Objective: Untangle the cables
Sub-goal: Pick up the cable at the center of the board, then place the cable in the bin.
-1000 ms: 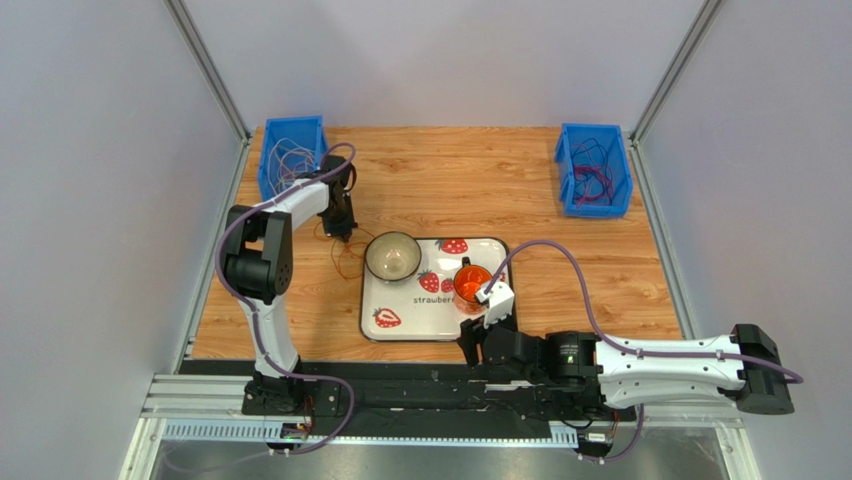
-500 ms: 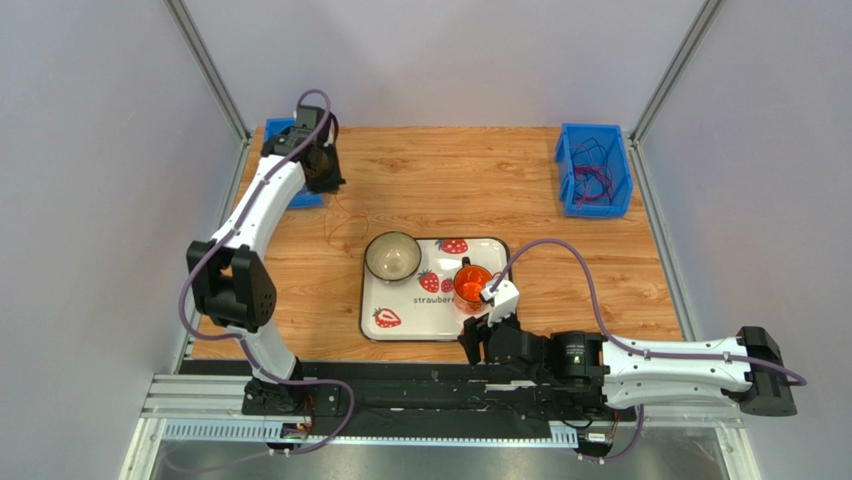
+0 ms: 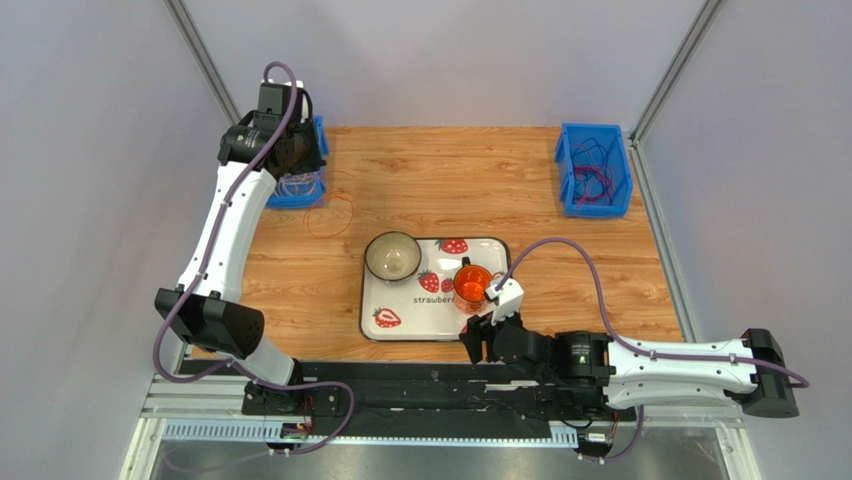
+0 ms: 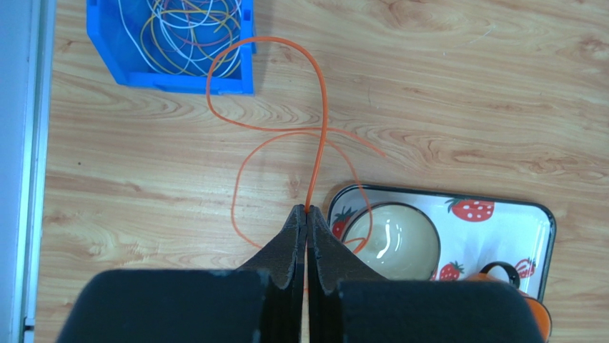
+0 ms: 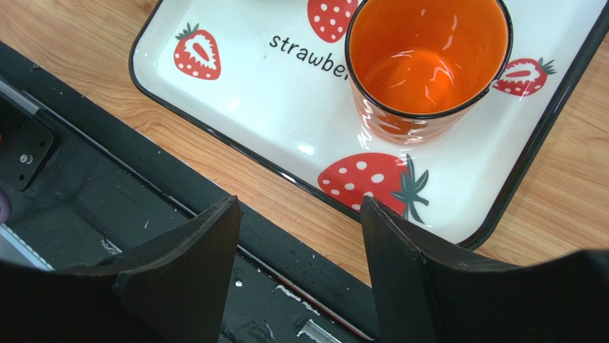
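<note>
My left gripper (image 4: pixel 306 209) is shut on a thin orange cable (image 4: pixel 325 114), pinched at the very fingertips. The cable runs away from the tips, curls into a loop by the corner of the left blue bin (image 4: pixel 236 84), and trails back over the wood towards the bowl (image 4: pixel 392 239). More cables (image 4: pixel 182 32), yellow, white and red-brown, lie tangled inside that bin. From above, the left gripper (image 3: pixel 298 158) is raised high by the left bin (image 3: pixel 300 190). My right gripper (image 5: pixel 300 214) stands open and holds nothing, over the table's near edge just short of the tray (image 5: pixel 250 93).
The strawberry tray (image 3: pixel 400 325) holds a beige bowl (image 3: pixel 392 256) and an orange cup (image 3: pixel 472 283), seen close in the right wrist view as the cup (image 5: pixel 429 57). A second blue bin (image 3: pixel 595 170) with dark and purple cables sits at the far right. Black rails line the near edge.
The left arm has risen and swung back-left from beside the bowl to above the left bin, drawing the orange cable up with it. The right arm has barely shifted.
</note>
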Motion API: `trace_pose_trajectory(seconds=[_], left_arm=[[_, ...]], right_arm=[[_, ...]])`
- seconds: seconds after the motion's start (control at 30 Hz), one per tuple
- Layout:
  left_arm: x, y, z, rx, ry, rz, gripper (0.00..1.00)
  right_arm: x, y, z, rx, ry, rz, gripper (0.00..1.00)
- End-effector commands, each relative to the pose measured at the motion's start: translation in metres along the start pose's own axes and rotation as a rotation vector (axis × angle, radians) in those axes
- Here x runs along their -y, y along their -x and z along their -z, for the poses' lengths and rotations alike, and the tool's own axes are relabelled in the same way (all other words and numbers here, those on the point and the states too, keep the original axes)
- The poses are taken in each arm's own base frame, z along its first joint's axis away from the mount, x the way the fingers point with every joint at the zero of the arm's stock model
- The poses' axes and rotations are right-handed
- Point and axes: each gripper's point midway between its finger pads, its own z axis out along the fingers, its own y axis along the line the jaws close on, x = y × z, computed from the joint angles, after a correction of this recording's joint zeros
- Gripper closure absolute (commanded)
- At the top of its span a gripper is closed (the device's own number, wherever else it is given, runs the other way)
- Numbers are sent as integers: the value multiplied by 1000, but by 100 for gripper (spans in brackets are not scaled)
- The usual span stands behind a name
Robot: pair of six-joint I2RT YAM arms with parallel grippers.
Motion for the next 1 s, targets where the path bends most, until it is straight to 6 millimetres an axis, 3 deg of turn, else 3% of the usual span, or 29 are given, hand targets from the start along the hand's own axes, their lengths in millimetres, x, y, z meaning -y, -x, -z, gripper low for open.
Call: trace_pose_trajectory(seconds=[0.0,0.13,0.4,0.63,0.97], left_arm=[[-7,5,10,35,10,-25,100],[-16,17,15,94,32,-19,100],[-40,32,-5,95,84,30,100],[-56,72,-5,198,71,133,100],[-83,108,-41,226,111,165,100]], right_arm=[[2,7,2,35,-13,-35,34],[5,3,2,25,-18,-36,34],[10,-2,2,29,-22,-50,34],[14,-13,-2,23,-25,-63,34],[24,-20,-4,46,-39,-82,34]])
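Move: My left hand already holds the orange cable high above the table. The left blue bin it is going to lies about 18 cm ahead, 12 cm to the left and some 25 cm below. The bowl sits roughly 5 cm back, 12 cm to the right and 27 cm lower. From my right hand, that bin is about 45 cm ahead, 45 cm left and 7 cm lower. With the orange cable still pinched between shut fingertips and its loops hanging, I swing my left hand left towards the blue bin, at first almost level, then increasingly forward and slightly up: about 9 cm left and 7 cm forward. The wrist turns some 10 degrees counter-clockwise while the fingers tip upward a little. My open, empty right hand sinks about 3 cm and drifts to the right. ##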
